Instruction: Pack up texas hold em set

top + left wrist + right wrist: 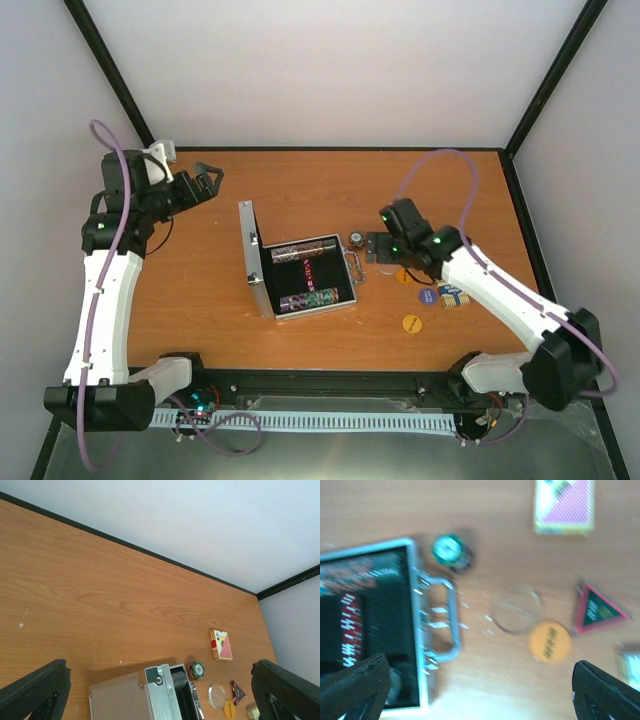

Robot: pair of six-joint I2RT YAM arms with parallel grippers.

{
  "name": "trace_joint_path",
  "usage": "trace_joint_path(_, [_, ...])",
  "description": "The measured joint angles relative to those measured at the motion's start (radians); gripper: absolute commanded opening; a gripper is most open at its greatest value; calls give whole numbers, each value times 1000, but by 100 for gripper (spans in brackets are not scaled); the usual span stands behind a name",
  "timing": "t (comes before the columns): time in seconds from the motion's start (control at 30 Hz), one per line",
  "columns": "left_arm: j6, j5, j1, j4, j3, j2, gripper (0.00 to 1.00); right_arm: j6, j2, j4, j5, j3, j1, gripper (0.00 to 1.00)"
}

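Observation:
The silver case (300, 277) of the texas hold em set lies open mid-table, its lid (250, 255) standing upright and rows of chips (308, 298) in the black lining. My right gripper (370, 250) hovers open just right of the case handle (447, 620), with nothing between its fingers (355, 685). Below it on the table lie a small chip stack (451, 551), a clear round button (516, 610), a yellow button (549, 641), a triangular button (597, 610) and a red card deck (564, 505). My left gripper (210, 182) is open and empty, well left of the case (135, 697).
A blue round button (427, 296) and a second card deck (452, 296) lie right of the case under my right forearm. Another yellow disc (412, 323) sits nearer the front edge. Black frame posts and white walls enclose the table (200, 300).

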Motion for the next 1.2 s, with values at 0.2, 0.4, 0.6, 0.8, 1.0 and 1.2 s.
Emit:
trace_joint_path(0.2, [18, -24, 0, 14, -18, -11, 100, 79, -113, -180, 26, -185, -34, 99])
trace_joint_path(0.4, [13, -26, 0, 26, -74, -18, 100, 180, -134, -302, -21, -334, -33, 99])
trace_joint_path(0.6, [13, -30, 0, 25, -91, -21, 100, 214, -142, -296, -81, -382, -33, 96])
trace_joint_path(0.8, [13, -22, 0, 25, -97, -13, 100, 224, -104, -240, -117, -434, -33, 88])
trace_joint_path(1.0, [13, -3, 0, 25, -97, 19, 100, 232, -81, -159, -134, -472, -42, 78])
trace_joint_path(1.2, [26, 21, 0, 25, -96, 35, 100, 251, -41, -114, -140, -499, -58, 72])
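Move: The yellow big blind button lies about 14 cm back and 9 cm to the right of the right hand, some 17 cm below it. The blue button is 7 cm back and 13 cm right of this hand, and the orange button about 2 cm back and 7 cm right. The open case's middle is roughly 16 cm left and 2 cm back. From the left hand, the big blind button is some 51 cm right, 18 cm back and 34 cm down. No touch yet: the empty right hand swoops down about 16 cm, back 14 and right 9, away from the case, then sinks almost straight until its fingers stand either side of the big blind button. The wrist tips some 30 degrees to point nearly straight down, and the wide-open fingers narrow to about three quarters. The left hand sinks about 5 cm over empty table. ##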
